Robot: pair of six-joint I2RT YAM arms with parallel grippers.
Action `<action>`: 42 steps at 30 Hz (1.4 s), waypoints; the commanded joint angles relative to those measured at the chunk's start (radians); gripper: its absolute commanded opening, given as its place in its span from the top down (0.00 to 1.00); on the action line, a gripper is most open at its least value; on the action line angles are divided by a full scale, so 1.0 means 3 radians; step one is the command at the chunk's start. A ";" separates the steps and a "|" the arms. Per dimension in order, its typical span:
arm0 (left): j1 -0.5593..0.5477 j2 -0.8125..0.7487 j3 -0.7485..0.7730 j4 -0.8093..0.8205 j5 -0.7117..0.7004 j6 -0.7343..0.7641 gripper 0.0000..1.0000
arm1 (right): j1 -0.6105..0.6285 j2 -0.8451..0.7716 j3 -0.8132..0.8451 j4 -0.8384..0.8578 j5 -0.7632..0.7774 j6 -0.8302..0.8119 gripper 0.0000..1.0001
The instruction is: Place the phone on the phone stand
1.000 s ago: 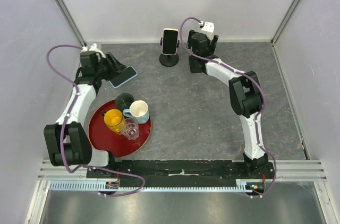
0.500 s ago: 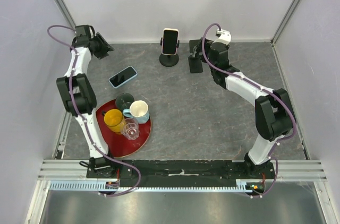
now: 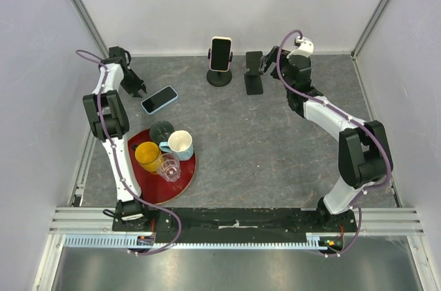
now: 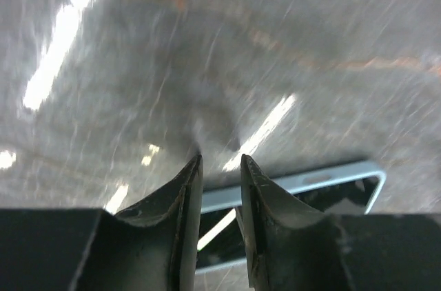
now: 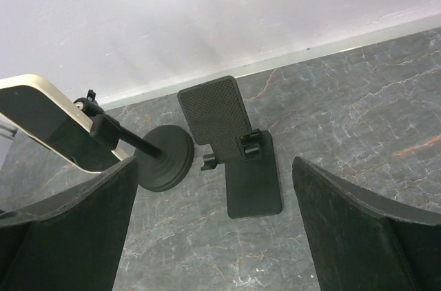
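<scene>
A light-blue phone lies flat on the grey table at the back left. My left gripper sits just to its left; in the left wrist view its fingers stand a narrow gap apart over the phone's edge, with nothing between them. The empty black phone stand is at the back centre, and my right gripper hovers just to its right, wide open. The right wrist view looks down on the stand's mesh plate between the spread fingers. A cream phone sits on a round-based stand.
A red tray at the front left holds a yellow cup, a white mug, a clear glass and a dark cup. White walls close the table's back and sides.
My left gripper came down from the back wall to the phone's left end and its jaws narrowed. My right gripper drew back to the right, off the black stand.
</scene>
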 commanded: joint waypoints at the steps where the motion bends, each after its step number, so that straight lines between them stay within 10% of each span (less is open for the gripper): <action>1: -0.0048 -0.0487 -0.0574 -0.0047 -0.0160 0.0139 0.65 | -0.0020 -0.0201 -0.0067 0.0204 -0.0117 0.0032 0.02; 14: -0.0590 -0.1183 -0.1735 0.0516 0.0863 0.0021 0.61 | -0.0184 -0.0472 -0.0317 0.0189 -0.0143 0.0006 0.02; 17: -0.0753 -0.1311 -0.1705 0.0511 0.0470 0.0118 0.19 | -0.0251 -0.0477 -0.0343 0.0204 -0.0224 0.0077 0.02; 20: -0.0861 -0.1372 -0.1639 0.0506 0.0061 0.0256 0.05 | -0.0266 -0.0436 -0.0333 0.0230 -0.0301 0.0093 0.02; 42: -0.1137 -0.0586 -0.0371 -0.0220 -0.0374 -0.1353 0.03 | -0.0353 -0.0206 -0.0241 0.0194 -0.0450 0.0134 0.02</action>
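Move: The phone lies flat beside the low left hand, its middle about 7 cm to the right, 3 cm back and some 2 cm below the finger pads. A dark cup on the tray stands 8 cm right and 17 cm back. The round stand with another phone is 33 cm right and 5 cm ahead; the empty phone stand is 47 cm right and 2 cm ahead. From the right hand the loose phone lies about 46 cm left, 5 cm ahead and 21 cm below. Shifting the phone along the table with part-closed fingers, the left hand draws back about 10 cm beside its left end, curving rightward into a low sweep of some 15 cm towards the stands, the wrist swinging clockwise and then back. The fingers spread wide as it rises about 5 cm clear and eases forward. The right hand, still open, drifts 4 cm right. ##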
